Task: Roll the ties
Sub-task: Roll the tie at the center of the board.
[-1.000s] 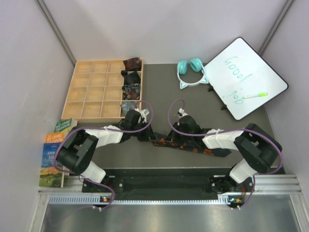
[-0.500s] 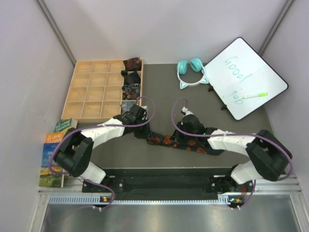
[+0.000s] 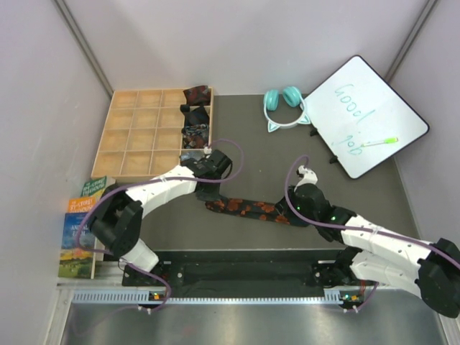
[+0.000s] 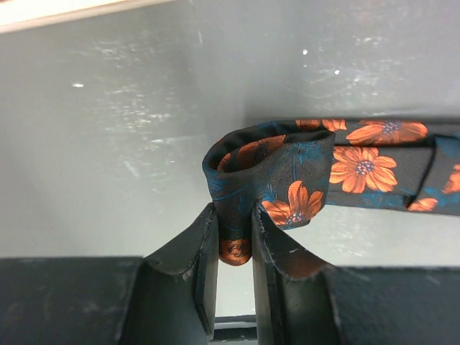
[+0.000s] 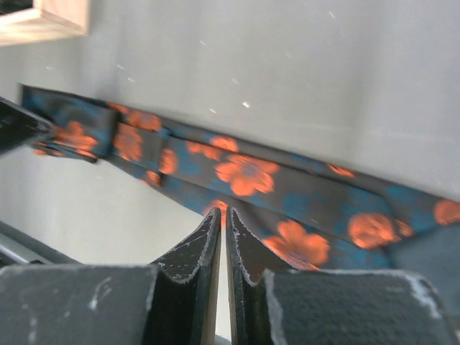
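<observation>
A black tie with orange flowers (image 3: 248, 209) lies flat across the table's middle. My left gripper (image 3: 209, 192) is shut on its left end, which is folded over into a small loop (image 4: 267, 171); the fabric sits pinched between the fingers (image 4: 235, 231). My right gripper (image 3: 297, 210) hovers over the tie's right part (image 5: 248, 175), its jaws closed together with nothing seen between the fingertips (image 5: 221, 217). Several rolled ties (image 3: 195, 113) fill the right column of the wooden tray.
The wooden compartment tray (image 3: 140, 136) stands at the back left. Teal cat-ear headphones (image 3: 284, 102) and a whiteboard with a green marker (image 3: 366, 115) are at the back right. Books (image 3: 83, 223) lie off the table's left edge.
The left gripper has moved left with the tie's end, folding it over. The right arm has swung right and drawn back along the tie.
</observation>
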### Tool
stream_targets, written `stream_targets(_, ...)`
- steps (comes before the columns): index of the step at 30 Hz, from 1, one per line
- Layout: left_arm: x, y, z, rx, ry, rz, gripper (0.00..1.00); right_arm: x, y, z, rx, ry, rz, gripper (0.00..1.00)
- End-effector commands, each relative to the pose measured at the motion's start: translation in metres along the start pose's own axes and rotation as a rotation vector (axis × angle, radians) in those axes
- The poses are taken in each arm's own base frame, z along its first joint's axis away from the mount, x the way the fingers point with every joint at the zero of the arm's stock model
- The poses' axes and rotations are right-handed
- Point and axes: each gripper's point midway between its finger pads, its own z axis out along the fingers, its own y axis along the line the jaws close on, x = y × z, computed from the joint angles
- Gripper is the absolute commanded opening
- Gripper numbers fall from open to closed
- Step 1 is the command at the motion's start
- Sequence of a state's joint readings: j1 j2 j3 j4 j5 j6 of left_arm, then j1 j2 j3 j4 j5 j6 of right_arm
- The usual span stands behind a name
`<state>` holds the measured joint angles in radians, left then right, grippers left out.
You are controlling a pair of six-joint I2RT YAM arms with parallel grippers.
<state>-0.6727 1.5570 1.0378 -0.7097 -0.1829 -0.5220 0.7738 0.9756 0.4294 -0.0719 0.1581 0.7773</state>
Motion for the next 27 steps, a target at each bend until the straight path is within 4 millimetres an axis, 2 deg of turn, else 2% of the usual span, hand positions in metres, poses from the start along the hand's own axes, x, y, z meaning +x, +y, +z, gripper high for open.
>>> stream_targets(1, -0.002, 0.016, -0.012, -0.213, -0.008, 0.087, 0.11, -0.014, 0.001, -0.003, -0.026, -0.081, -0.001, 0.08)
stream_targets(2, -0.003, 0.018, -0.010, -0.254, -0.012, 0.101, 0.11, -0.014, 0.002, -0.004, -0.032, -0.085, 0.001, 0.08)
stream_targets(5, -0.002, 0.004, -0.008, -0.259, -0.002, 0.133, 0.11, -0.012, -0.001, -0.007, -0.045, -0.096, 0.004, 0.07)
stream_targets(17, -0.001, -0.040, -0.004, -0.300, -0.008, 0.184, 0.10, -0.023, 0.000, -0.027, -0.144, -0.231, 0.054, 0.09)
stream_targets(21, -0.002, -0.047, -0.009, -0.377, -0.032, 0.233, 0.10, -0.022, -0.001, -0.029, -0.152, -0.241, 0.059, 0.09)
stream_targets(27, -0.007, -0.036, -0.014, -0.500, -0.049, 0.285, 0.11, -0.023, -0.002, -0.031, -0.156, -0.250, 0.066, 0.09)
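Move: The left hand already grips the rolled end of the tie, the roll's middle about 2 cm to its right, 1 cm ahead and 1 cm lower. The flat stretch still to be rolled has its middle some 17 cm right, 3 cm back and 3 cm below; the grey tie in the box sits about 14 cm ahead and 7 cm left, 2 cm lower. From the right hand, that flat stretch's middle lies roughly 6 cm left, 1 cm back and 6 cm down. Rightward along the flat stretch, about 5 cm and at nearly even height, the left hand takes the rolled end while tipping some 25–30 degrees, its left side rising and its fingertips swinging to the left, with the pinch kept throughout. The right hand, fingers closed and free of the tie, backs off 2 cm to the right and, after a small dip, rises about 2 cm. ##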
